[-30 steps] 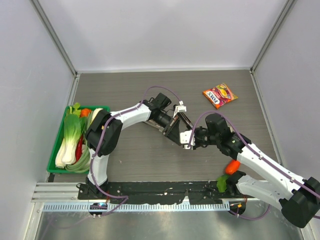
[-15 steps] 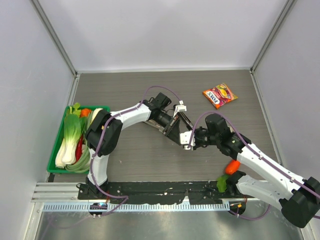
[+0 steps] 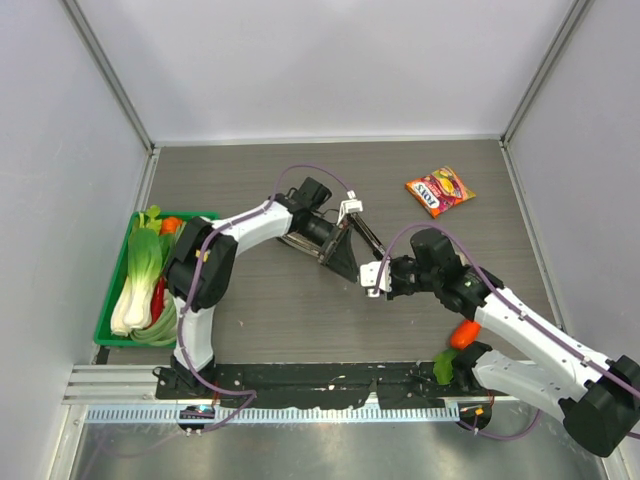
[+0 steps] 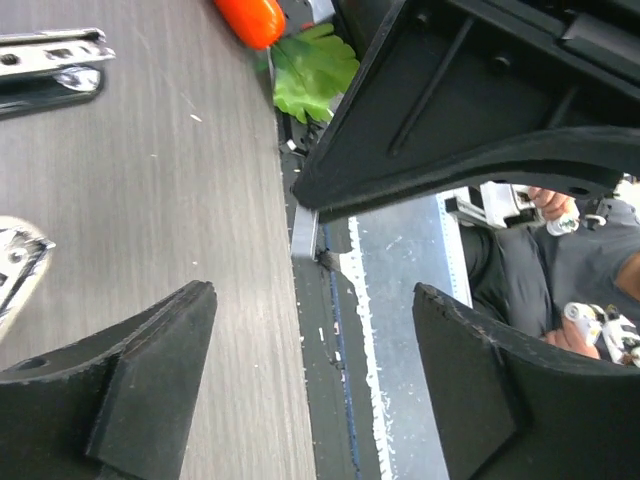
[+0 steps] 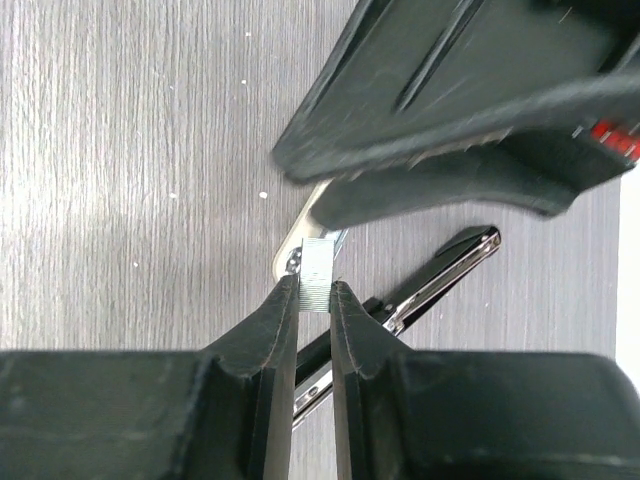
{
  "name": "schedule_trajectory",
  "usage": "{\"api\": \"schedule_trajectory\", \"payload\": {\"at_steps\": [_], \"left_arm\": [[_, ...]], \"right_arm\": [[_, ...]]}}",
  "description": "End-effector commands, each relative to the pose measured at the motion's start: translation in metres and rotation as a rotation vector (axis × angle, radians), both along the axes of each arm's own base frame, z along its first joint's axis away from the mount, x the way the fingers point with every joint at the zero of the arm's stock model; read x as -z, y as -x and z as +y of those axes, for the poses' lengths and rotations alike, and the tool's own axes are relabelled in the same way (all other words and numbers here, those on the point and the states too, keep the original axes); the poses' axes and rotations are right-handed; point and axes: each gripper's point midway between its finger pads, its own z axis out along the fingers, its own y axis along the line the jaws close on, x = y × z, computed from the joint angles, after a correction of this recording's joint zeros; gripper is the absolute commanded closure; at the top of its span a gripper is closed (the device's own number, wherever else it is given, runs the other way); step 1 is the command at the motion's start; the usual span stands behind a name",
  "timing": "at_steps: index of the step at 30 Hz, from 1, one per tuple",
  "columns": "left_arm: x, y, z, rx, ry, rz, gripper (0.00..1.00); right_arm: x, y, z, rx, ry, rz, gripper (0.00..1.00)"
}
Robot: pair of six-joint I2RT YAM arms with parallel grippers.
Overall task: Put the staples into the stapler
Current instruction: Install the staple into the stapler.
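The stapler [image 3: 372, 236] lies opened out mid-table, its chrome channel [image 5: 450, 265] running under my right fingertips. My right gripper [image 3: 368, 275] [image 5: 314, 290] is shut on a short silvery strip of staples [image 5: 318, 272], held just above the stapler's metal end. My left gripper [image 3: 350, 240] [image 4: 310, 385] stands wide open with nothing between its fingers, above the stapler. Bits of the stapler [image 4: 55, 50] show at the upper left of the left wrist view. The left gripper's black body fills the top of the right wrist view.
An orange-red snack packet [image 3: 440, 190] lies at the far right. A green tray [image 3: 103, 322] of vegetables sits at the left edge. A toy carrot [image 3: 463, 333] [image 4: 250, 18] with green leaves [image 4: 315, 75] rests near the right arm's base. Grey walls enclose the table.
The left gripper has opened wide and moved slightly, still above the stapler. The right gripper has pinched tighter on the staples strip and barely moved.
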Motion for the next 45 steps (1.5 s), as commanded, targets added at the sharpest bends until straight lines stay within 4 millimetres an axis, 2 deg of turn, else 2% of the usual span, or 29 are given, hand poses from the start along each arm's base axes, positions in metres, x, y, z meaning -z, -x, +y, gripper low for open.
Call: {"api": "schedule_trajectory", "payload": {"at_steps": [1, 3, 4, 9, 13, 15, 16, 19, 20, 22, 23, 25, 26, 27, 29, 30, 32, 34, 41, 45], "left_arm": [[-0.043, -0.026, 0.015, -0.076, 0.075, -0.126, 0.12], [-0.053, -0.039, 0.025, -0.126, 0.073, -0.176, 0.02], [-0.056, -0.042, 0.029, -0.144, 0.066, -0.192, 0.0], [-0.067, -0.069, 0.057, -0.26, -0.004, -0.366, 0.0], [-0.069, -0.076, 0.088, -0.325, -0.116, -0.47, 0.0], [-0.067, -0.077, 0.105, -0.347, -0.162, -0.49, 0.0], [-0.067, -0.079, 0.114, -0.375, -0.199, -0.523, 0.0], [-0.065, -0.08, 0.144, -0.445, -0.278, -0.54, 0.0], [-0.06, -0.087, 0.16, -0.492, -0.333, -0.547, 0.0], [-0.052, -0.08, 0.178, -0.516, -0.386, -0.533, 0.0], [-0.057, -0.08, 0.191, -0.551, -0.391, -0.539, 0.0], [-0.051, -0.072, 0.206, -0.571, -0.409, -0.512, 0.0], [-0.056, -0.071, 0.219, -0.615, -0.409, -0.517, 0.0], [-0.048, -0.068, 0.226, -0.639, -0.436, -0.495, 0.0], [-0.045, -0.072, 0.243, -0.723, -0.487, -0.492, 0.0], [-0.038, -0.069, 0.255, -0.759, -0.541, -0.508, 0.0], [-0.035, -0.07, 0.266, -0.81, -0.576, -0.528, 0.0], [-0.032, -0.063, 0.271, -0.833, -0.585, -0.555, 0.0], [-0.045, -0.061, 0.27, -0.88, -0.525, -0.657, 0.0], [-0.036, -0.062, 0.268, -0.863, -0.53, -0.615, 0.0]], "right_arm": [[-0.014, -0.006, -0.012, 0.106, -0.011, 0.015, 0.91], [-0.007, -0.004, -0.02, 0.161, 0.004, 0.07, 0.91], [-0.004, -0.006, -0.025, 0.195, 0.013, 0.083, 0.91], [0.018, -0.006, -0.052, 0.386, 0.058, 0.205, 0.91], [0.034, -0.02, -0.08, 0.565, 0.069, 0.288, 0.93], [0.039, -0.025, -0.088, 0.62, 0.066, 0.326, 0.93], [0.047, -0.03, -0.098, 0.679, 0.072, 0.37, 0.93], [0.052, -0.042, -0.108, 0.755, 0.064, 0.419, 0.93], [0.053, -0.049, -0.108, 0.773, 0.068, 0.429, 0.93], [0.055, -0.058, -0.11, 0.817, 0.066, 0.435, 0.93], [0.052, -0.066, -0.107, 0.825, 0.052, 0.43, 0.93], [0.042, -0.079, -0.102, 0.841, 0.017, 0.422, 0.93], [0.043, -0.085, -0.099, 0.865, -0.003, 0.439, 0.93], [0.041, -0.09, -0.097, 0.874, -0.014, 0.442, 0.93], [0.034, -0.102, -0.093, 0.903, -0.054, 0.444, 0.93], [0.04, -0.106, -0.092, 0.913, -0.048, 0.458, 0.94], [0.039, -0.115, -0.091, 0.944, -0.064, 0.456, 0.93], [0.047, -0.118, -0.09, 0.971, -0.06, 0.489, 0.93], [0.062, -0.115, -0.079, 0.996, -0.038, 0.518, 0.92], [0.064, -0.114, -0.076, 0.996, -0.033, 0.523, 0.91]]}}
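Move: The right gripper holds the staple strip. The open black stapler's middle lies about 13 cm ahead of that gripper, 5 cm to its right and 13 cm below. The cream stapler lies some 12 cm ahead and 10 cm to its left, and the chips bag roughly 28 cm ahead and 18 cm right, both at table height. From the left gripper, the black stapler's middle is about 13 cm ahead, 5 cm right and 12 cm below. Keep the staple strip pinched in the right gripper and swing it right and down about 11 cm, then forward some 10 cm over the black stapler's open tray, turning clockwise and tipping the fingers steeply down. Meanwhile spread the already parted left fingers fully and pull that gripper about 26 cm left towards the vegetable basket, arcing forward and up first, turning counter-clockwise. ##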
